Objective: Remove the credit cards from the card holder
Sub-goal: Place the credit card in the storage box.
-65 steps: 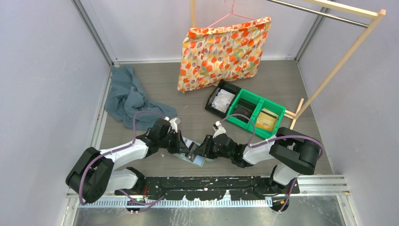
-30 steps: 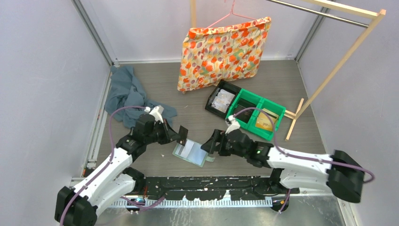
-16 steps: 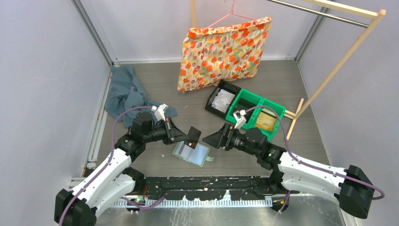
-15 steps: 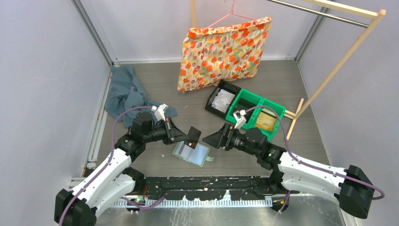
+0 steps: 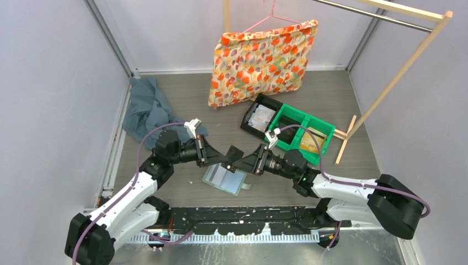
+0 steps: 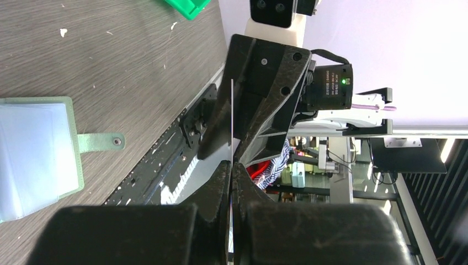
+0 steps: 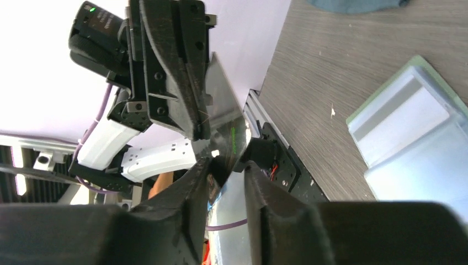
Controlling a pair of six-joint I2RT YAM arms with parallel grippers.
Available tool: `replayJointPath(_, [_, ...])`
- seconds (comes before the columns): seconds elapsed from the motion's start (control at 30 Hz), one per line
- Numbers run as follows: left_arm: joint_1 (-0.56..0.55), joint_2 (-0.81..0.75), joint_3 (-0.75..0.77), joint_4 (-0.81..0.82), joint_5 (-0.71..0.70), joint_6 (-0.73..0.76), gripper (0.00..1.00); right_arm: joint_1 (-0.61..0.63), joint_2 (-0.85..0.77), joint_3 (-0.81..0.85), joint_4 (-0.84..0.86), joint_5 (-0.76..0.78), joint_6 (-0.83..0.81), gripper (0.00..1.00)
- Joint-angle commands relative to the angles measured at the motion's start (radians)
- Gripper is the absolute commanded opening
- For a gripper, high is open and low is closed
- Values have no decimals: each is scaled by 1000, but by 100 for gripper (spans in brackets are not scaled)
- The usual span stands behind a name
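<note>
The card holder [image 5: 223,178] lies open and flat on the table, its clear pockets up; it also shows in the wrist views [image 6: 33,154] [image 7: 419,138]. My left gripper [image 5: 219,156] [image 6: 232,165] is shut on a dark credit card [image 5: 234,152], held in the air above the holder and seen edge-on [image 6: 232,110]. My right gripper [image 5: 243,160] [image 7: 226,165] faces it from the right. Its jaws straddle the free end of the card [image 7: 223,118] with a gap still showing on either side.
Green bins [image 5: 306,135] and a black bin [image 5: 259,116] sit behind the right arm. A blue-grey cloth [image 5: 149,113] lies at the back left. A floral pillow [image 5: 262,61] hangs from a wooden rack [image 5: 397,72].
The right gripper has moved up and its jaws are about as far open as before, around the card's end. The left gripper has carried the card slightly right and up.
</note>
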Motion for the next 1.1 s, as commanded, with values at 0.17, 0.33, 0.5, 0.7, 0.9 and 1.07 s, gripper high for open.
replayJointPath(0.17, [3,15,-4,99,47,-12,1,-7,-50,-3,86,43,11,1])
replayJointPath(0.33, [3,27,14,7,15,38,38,-8,-194,1,-123,147,-29,1])
replayJointPath(0.5, [6,7,113,-337,-171,192,60,-9,-469,-14,-520,502,3,1])
replayJointPath(0.7, [9,7,142,-400,-242,236,60,-10,-657,2,-862,1046,129,1])
replayJointPath(0.9, [9,15,134,-415,-239,239,59,-9,-468,165,-1135,1429,473,1])
replayJointPath(1.07, [11,-8,150,-472,-260,263,59,-14,-208,308,-1264,1574,709,1])
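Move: The black card, still pinched in the left fingers, has its middle about 4 cm right of the left hand at its height, and roughly 2 cm ahead and 2 cm left of the closing right fingers. The open card holder lies some 8 cm back, 4 cm left and 12 cm below the right hand. The storage box's black-card compartment is about 14 cm ahead, 20 cm right and 11 cm below it; the yellow-card compartment is roughly 9 cm ahead and 31 cm right. The right fingers shut on the black card between the hands and lift slightly; the left fingers then open, let go and sink about 5 cm, easing left and forward. Keeping its pinch, the right hand carries the card some 21 cm right and 10 cm forward towards the storage box, rising first, then dipping, while turning about 80 degrees clockwise. ##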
